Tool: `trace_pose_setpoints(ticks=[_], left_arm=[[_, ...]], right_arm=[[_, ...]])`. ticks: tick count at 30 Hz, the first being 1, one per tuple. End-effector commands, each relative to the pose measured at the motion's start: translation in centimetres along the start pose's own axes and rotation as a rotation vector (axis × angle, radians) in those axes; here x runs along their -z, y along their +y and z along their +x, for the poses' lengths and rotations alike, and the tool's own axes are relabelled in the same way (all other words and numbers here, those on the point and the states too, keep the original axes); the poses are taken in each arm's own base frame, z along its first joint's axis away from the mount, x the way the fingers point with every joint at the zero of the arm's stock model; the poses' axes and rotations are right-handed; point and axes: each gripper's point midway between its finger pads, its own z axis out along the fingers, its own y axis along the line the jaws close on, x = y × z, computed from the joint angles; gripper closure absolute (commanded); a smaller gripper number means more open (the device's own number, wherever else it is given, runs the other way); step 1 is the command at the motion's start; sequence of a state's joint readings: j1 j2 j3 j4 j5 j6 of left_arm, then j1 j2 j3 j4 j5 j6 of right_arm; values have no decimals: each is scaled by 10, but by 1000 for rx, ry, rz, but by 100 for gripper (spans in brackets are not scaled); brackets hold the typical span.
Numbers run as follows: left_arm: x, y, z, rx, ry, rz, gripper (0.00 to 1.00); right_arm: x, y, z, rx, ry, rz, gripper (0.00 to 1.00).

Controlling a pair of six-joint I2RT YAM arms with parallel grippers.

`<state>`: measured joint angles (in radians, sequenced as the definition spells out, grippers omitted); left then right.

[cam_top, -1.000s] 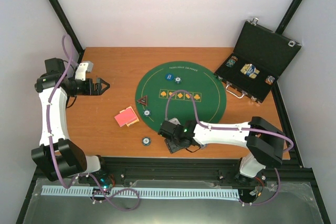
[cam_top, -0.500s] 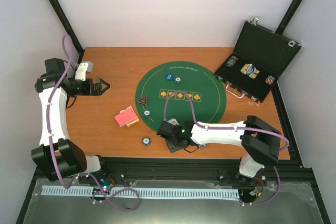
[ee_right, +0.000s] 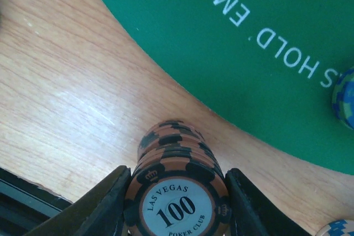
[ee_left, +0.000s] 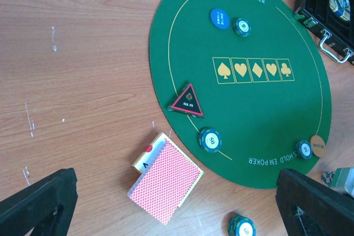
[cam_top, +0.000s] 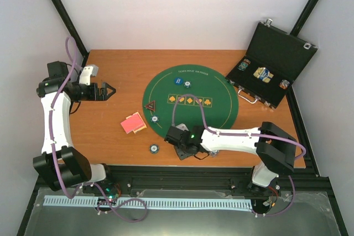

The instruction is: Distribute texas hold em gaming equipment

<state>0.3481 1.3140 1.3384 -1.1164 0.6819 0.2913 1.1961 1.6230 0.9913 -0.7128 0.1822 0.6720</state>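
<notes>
A stack of orange-and-black poker chips, the top one marked 100, stands on the wood just off the near edge of the green mat. My right gripper is shut on this stack, one finger against each side. A deck of red-backed cards lies on the wood left of the mat, with a face-up card under it. Chips lie on the mat, and stacks of chips on the wood. My left gripper is open with nothing in it, far left above the table.
On the mat lie a triangular marker, a blue chip and a green chip. A black case stands open at the back right with chips inside. Two blue chips lie right of my right gripper.
My right gripper's jaws have come together on the chip stack, and the arm has shifted a little to the left. The left arm has not moved.
</notes>
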Motion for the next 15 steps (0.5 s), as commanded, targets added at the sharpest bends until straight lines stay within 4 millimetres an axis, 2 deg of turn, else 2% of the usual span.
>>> trace_pose_setpoints(ticks=[1, 7, 11, 15], left_arm=[[9, -5, -10, -6, -29, 7, 0], [9, -6, -10, 0, -26, 18, 0], [9, -6, -9, 8, -22, 20, 0], [9, -7, -9, 9, -22, 20, 0]], right_arm=[[21, 7, -18, 17, -61, -14, 65], [41, 15, -45, 68, -109, 1, 66], [45, 26, -81, 92, -143, 0, 65], [32, 33, -124, 99, -153, -9, 65]])
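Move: The right hand already grips a short stack of brown 100 chips above the rest of the brown stack. The 50 chips beside the all-in triangle lie about 12 cm ahead and 12 cm to its left, some 3 cm lower. The triangle is roughly 17 cm ahead and 14 cm left; the teal stack stands level, about 12 cm left. From the left hand, those 50 chips lie about 5 cm back, 17 cm right and 24 cm below. The right hand lifts its pinched 100 chips about 7 cm while swinging some 8 cm left-forward towards the all-in chips. ##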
